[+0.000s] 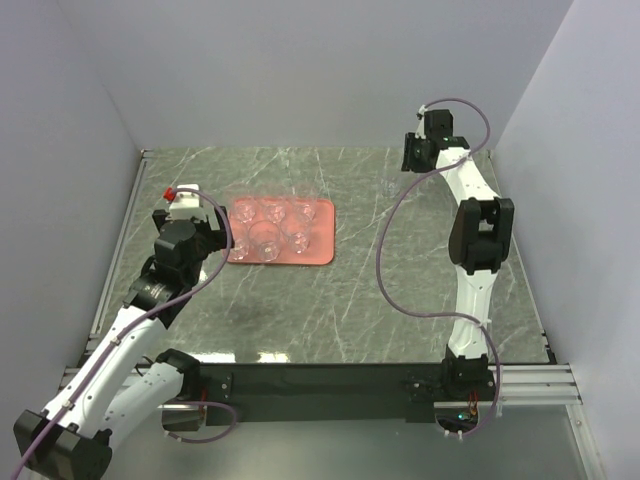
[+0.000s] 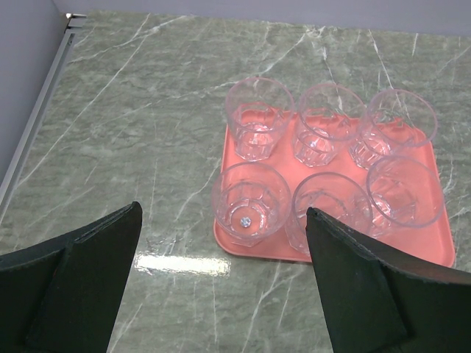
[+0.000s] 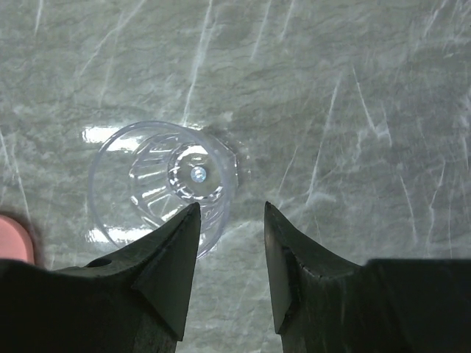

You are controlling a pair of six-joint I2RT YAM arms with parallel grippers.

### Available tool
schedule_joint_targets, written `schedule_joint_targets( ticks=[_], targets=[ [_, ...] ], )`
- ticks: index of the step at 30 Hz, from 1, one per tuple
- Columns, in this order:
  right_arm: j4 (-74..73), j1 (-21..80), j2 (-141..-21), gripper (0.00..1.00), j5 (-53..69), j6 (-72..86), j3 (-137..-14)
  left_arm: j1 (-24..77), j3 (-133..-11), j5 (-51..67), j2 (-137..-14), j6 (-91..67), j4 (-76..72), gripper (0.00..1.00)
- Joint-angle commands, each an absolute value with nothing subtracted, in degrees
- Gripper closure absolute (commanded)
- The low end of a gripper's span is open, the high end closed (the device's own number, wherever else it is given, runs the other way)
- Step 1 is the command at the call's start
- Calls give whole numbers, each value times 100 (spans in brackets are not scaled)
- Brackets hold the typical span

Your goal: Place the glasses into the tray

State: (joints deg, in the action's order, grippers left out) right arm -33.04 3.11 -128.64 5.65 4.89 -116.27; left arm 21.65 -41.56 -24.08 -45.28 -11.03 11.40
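Observation:
The salmon-pink tray (image 1: 318, 256) lies left of centre on the marble table and holds several clear glasses (image 1: 265, 237), standing upright in two rows in the left wrist view (image 2: 257, 125). My left gripper (image 2: 222, 209) hangs wide open over bare table just off the tray's left edge, holding nothing. One more clear glass (image 3: 165, 184) stands on the table in the right wrist view. My right gripper (image 3: 232, 206) is above it, partly open and empty. Its left fingertip overlaps the glass's rim and the gap sits just right of the glass. In the top view that gripper (image 1: 416, 155) is at the far right.
A pink corner, apparently of the tray (image 3: 13, 239), shows at the left edge of the right wrist view. A metal rail (image 2: 40, 103) runs along the table's left side. A white part with a red tip (image 1: 178, 193) sits on the left arm.

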Motion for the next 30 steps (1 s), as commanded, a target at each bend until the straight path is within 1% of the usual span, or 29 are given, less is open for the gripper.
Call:
schedule_joint_targets(
  ticks=[1, 9, 11, 12, 13, 15, 16, 19, 20, 21, 26, 28, 30],
  targets=[
    [-3190, 281, -13034, 53, 686, 580, -11944, 2136, -4184, -2320, -4553, -1072, 914, 0],
    [-3252, 273, -13289, 56, 650, 545, -12041, 2136, -4201, -2312, -4623, -1063, 914, 1],
    [-3252, 273, -13307, 62, 668, 519, -12006, 2136, -4201, -2312, -4623, -1063, 914, 1],
    [-3261, 272, -13307, 64, 677, 519, -12006, 2136, -4201, -2312, -4623, -1063, 923, 1],
    [-3252, 281, -13289, 70, 685, 501, -11962, 2136, -4201, -2312, -4632, -1063, 923, 1],
    [-3226, 272, -13254, 75, 694, 466, -11892, 2136, -4201, -2312, -4632, -1063, 914, 1],
    [-3226, 281, -13219, 81, 694, 466, -11866, 2136, -4192, -2312, -4632, -1063, 914, 1],
    [-3191, 281, -13131, 92, 712, 422, -11743, 2136, -4210, -2311, -4623, -1063, 905, 1],
    [-3182, 273, -13096, 92, 721, 404, -11690, 2136, -4201, -2312, -4614, -1063, 923, 1],
    [-3156, 281, -13052, 95, 747, 352, -11585, 2136, -4210, -2312, -4606, -1063, 923, 1],
    [-3199, 281, -12613, 98, 1045, -173, -11137, 2136, -4184, -2312, -4527, -1055, 914, 1],
    [-3042, 281, -12228, 100, 1282, -413, -10645, 2136, -4192, -2311, -4500, -1063, 896, 1],
    [-2762, 281, -11728, 100, 1528, -596, -10032, 2136, -4192, -2285, -4509, -1072, 914, 1]
  ],
)
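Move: The last glass out on the table stands about 4 cm to the right hand's left, level with it in reach, its middle some 7 cm below; the glass's right wall lies beneath the gap between the half-open fingers. The tray's centre is roughly 34 cm left and 11 cm back, its far-right glass 28 cm left and 6 cm back. From the left hand, the last glass lies about 28 cm ahead and 45 cm right. The right hand sinks about 3 cm, pinches the glass's right wall, then draws back with it about 2.5 cm. ##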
